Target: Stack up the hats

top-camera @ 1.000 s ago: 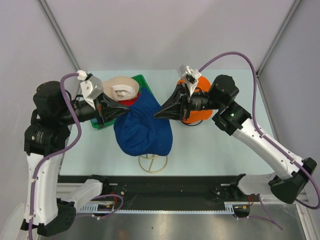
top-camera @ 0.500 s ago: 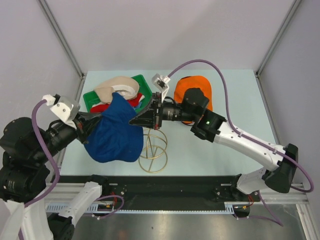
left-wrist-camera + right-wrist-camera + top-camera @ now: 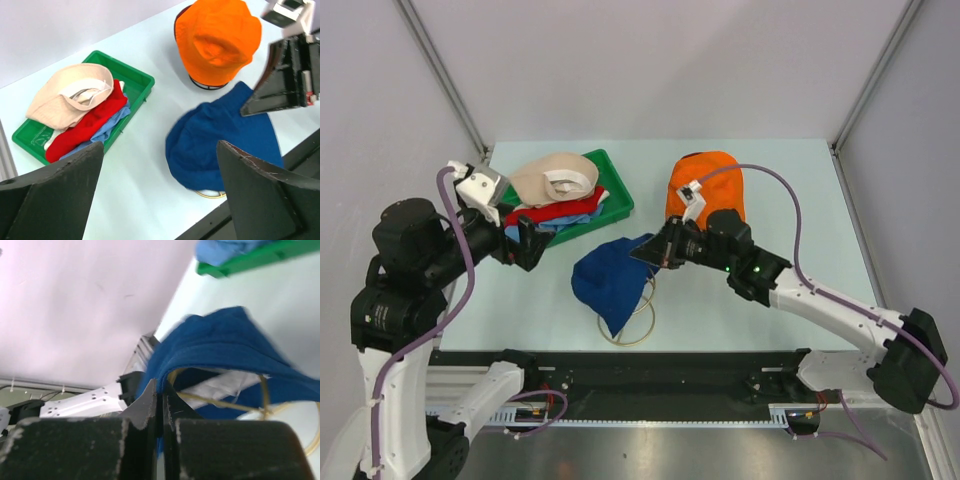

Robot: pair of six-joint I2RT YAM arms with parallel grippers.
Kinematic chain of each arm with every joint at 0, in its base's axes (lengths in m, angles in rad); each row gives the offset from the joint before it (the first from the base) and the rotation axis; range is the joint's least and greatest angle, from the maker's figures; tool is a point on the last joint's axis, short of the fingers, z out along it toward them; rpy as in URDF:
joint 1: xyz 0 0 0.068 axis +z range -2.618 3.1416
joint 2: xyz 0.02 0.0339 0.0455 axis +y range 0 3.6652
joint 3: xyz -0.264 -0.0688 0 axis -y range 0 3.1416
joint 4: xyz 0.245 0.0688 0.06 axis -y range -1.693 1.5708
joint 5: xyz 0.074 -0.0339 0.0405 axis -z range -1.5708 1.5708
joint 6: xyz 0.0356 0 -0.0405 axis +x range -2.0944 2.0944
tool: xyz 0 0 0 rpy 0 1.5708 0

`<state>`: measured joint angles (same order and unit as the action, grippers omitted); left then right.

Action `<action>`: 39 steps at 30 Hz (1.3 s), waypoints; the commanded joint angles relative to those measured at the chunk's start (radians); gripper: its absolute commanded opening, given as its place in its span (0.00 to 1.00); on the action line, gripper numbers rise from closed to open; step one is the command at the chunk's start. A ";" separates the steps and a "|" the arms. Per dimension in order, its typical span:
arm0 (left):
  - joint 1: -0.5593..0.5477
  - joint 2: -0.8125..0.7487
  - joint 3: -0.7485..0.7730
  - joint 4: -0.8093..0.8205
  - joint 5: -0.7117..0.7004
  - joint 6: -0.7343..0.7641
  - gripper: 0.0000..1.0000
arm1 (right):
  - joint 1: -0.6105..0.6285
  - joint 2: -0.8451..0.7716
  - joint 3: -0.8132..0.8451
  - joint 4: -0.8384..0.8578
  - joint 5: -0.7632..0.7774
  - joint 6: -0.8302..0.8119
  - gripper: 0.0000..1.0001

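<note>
The navy hat [image 3: 608,282] lies draped over a gold wire frame [image 3: 638,330] near the table's front middle. My right gripper [image 3: 646,251] is shut on the hat's right brim; in the right wrist view the blue fabric [image 3: 225,340] is pinched between the closed tips [image 3: 161,386]. My left gripper [image 3: 534,244] hangs open to the left of the hat, with nothing between its fingers [image 3: 50,190]. The orange hat [image 3: 709,181] sits on a black frame at the back right. Beige [image 3: 552,177], red [image 3: 548,212] and light blue [image 3: 570,222] hats lie piled in the green tray [image 3: 620,190].
The gold frame's ring [image 3: 220,402] shows under the navy hat in the right wrist view. The tray's rim [image 3: 135,75] lies left of the orange hat [image 3: 217,37]. A black rail [image 3: 650,375] runs along the table's near edge. Grey walls close in the sides and back.
My left gripper has let go of the navy hat, opened and drawn back left. The right gripper has carried the hat down onto the gold frame.
</note>
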<state>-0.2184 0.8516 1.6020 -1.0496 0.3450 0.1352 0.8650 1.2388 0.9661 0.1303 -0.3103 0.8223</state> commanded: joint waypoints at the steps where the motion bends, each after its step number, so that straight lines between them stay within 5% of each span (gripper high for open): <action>1: 0.002 -0.002 0.003 0.056 -0.041 -0.009 1.00 | -0.014 -0.136 -0.098 0.000 0.095 0.097 0.00; 10: -0.039 0.033 -0.019 0.091 -0.029 -0.026 1.00 | -0.061 -0.295 -0.221 -0.090 0.172 0.097 0.00; 20: -0.094 0.052 -0.086 0.137 -0.055 -0.051 1.00 | 0.017 -0.323 -0.352 -0.196 0.364 0.101 0.00; 24: -0.137 0.073 -0.149 0.166 -0.118 -0.066 1.00 | 0.022 -0.322 -0.423 -0.169 0.398 0.121 0.00; 37: -0.156 -0.019 -0.467 0.362 0.026 -0.222 1.00 | 0.121 -0.291 -0.435 -0.126 0.411 0.080 0.00; 39: -0.156 -0.040 -0.519 0.393 0.003 -0.241 1.00 | 0.150 -0.323 -0.429 -0.193 0.438 0.063 0.23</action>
<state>-0.3687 0.8532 1.1446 -0.7673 0.3393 -0.0212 0.9691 0.9497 0.5297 -0.0181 0.0624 0.9215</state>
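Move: The blue hat hangs from the closed right gripper, its middle about 4 cm left, 3 cm back and 7 cm below that hand. The gold stand is below it, some 2 cm left, 2 cm back and 18 cm down; the orange hat on its stand is roughly 19 cm ahead, 13 cm right and 14 cm down. From the empty left gripper the blue hat lies about 10 cm right, 1 cm back and 18 cm below. Keep the right gripper shut on the blue hat's brim and draw it about 7 cm right, dipping slightly, then sink it some 11 cm beside the gold stand, easing a little back and turning clockwise. Bring the left gripper, held wide open, towards the hat: a little forward at first, then mostly down about 11 cm and right 5 cm, tipping the fingers down some 15 degrees. ##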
